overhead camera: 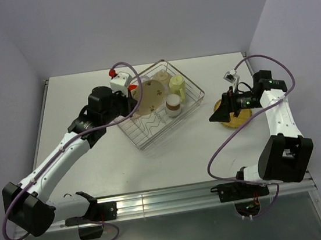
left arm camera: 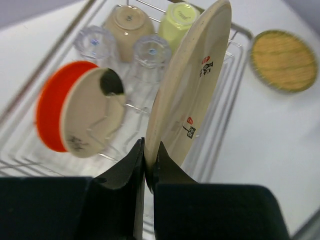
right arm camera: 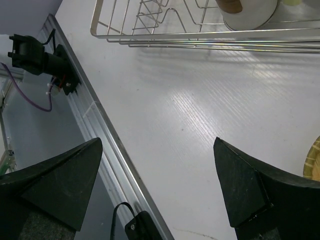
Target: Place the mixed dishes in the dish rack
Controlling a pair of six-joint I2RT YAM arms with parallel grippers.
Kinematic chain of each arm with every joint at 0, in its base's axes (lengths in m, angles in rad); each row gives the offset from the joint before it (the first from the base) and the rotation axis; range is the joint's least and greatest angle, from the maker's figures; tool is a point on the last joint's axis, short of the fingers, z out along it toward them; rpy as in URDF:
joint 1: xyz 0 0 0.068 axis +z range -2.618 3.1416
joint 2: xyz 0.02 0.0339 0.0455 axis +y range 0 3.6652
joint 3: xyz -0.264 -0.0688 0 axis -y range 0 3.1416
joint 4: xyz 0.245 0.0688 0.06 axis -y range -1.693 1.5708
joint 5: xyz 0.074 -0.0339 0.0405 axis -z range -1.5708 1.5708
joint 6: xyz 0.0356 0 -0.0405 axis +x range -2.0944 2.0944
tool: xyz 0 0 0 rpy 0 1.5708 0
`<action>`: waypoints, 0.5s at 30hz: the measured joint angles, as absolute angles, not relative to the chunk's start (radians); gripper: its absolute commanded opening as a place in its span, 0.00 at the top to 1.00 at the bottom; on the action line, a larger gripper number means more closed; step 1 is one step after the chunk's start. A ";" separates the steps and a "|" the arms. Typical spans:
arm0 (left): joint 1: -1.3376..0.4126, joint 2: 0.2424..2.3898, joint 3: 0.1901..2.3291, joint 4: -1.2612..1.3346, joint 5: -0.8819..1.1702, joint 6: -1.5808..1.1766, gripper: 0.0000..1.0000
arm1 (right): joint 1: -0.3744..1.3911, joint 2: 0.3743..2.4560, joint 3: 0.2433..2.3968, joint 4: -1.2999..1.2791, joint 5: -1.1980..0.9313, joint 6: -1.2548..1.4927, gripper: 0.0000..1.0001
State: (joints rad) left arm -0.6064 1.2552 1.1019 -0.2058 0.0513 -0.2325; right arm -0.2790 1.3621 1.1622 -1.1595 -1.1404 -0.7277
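Note:
The dish rack (overhead camera: 155,142) stands at the table's middle. My left gripper (left arm camera: 148,151) is shut on the lower edge of a large cream plate (left arm camera: 192,90), held upright over the rack (left arm camera: 239,36); from above the gripper (overhead camera: 130,102) sits at the rack's left side. In the rack are an orange plate (left arm camera: 49,116), a smaller cream plate (left arm camera: 90,117), two clear glasses (left arm camera: 95,42), a brown-and-white cup (overhead camera: 173,104) and a pale-green mug (overhead camera: 176,84). The yellow woven plate (overhead camera: 238,123) lies on the table right of the rack. My right gripper (right arm camera: 157,185) is open and empty, hovering beside it.
The table's near edge with its metal rail (right arm camera: 100,130) and an arm-base clamp (right arm camera: 40,56) lie below my right gripper. The rack's near wire wall (right arm camera: 200,36) is just beyond it. Purple cables (overhead camera: 232,134) loop beside both arms.

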 measured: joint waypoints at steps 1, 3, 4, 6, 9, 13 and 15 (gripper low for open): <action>-0.601 1.246 1.102 -0.210 0.046 -0.179 1.00 | -0.279 1.357 1.158 -1.158 -1.140 -0.731 0.00; -0.593 1.240 1.102 -0.212 0.035 -0.050 1.00 | -0.279 1.353 1.151 -1.155 -1.137 -0.735 0.00; -0.591 1.240 1.102 -0.211 0.027 0.016 1.00 | -0.279 1.352 1.149 -1.155 -1.136 -0.736 0.00; -0.579 1.242 1.098 -0.206 0.006 0.151 1.00 | -0.279 1.352 1.145 -1.150 -1.134 -0.739 0.00; -0.548 1.255 1.097 -0.185 -0.006 0.281 1.00 | -0.279 1.352 1.142 -1.147 -1.134 -0.743 0.00; -0.499 1.322 1.097 -0.139 -0.022 0.391 1.00 | -0.279 1.351 1.139 -1.143 -1.133 -0.746 0.00; -0.484 1.361 1.095 -0.120 -0.023 0.419 1.00 | -0.279 1.351 1.137 -1.143 -1.131 -0.746 0.00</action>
State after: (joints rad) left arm -0.4843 1.3609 1.0950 -0.1200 -0.0227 0.4187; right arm -0.2790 1.3506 1.1366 -1.1427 -1.1305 -0.7456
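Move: The flowered plate is already pinched by its edge in the left gripper. The free slots just on the near side of the standing beige plate lie about 12 cm ahead, level sideways and some 17 cm lower. The beige plate stands about 15 cm ahead and 2 cm left, the orange plate about 19 cm ahead and 6 cm left, the brown-banded cup some 13 cm ahead and 17 cm right. From the right hand those slots are about 20 cm ahead and 36 cm left. Carry the flowered plate on in the left gripper, forward about 7 cm and left about 6 cm, towards the standing orange and beige plates. Meanwhile roll the wrist some 35 degrees about the fingers, its left side rising, and begin to sink over the last couple of centimetres. Keep the fingers shut on the plate's edge. ##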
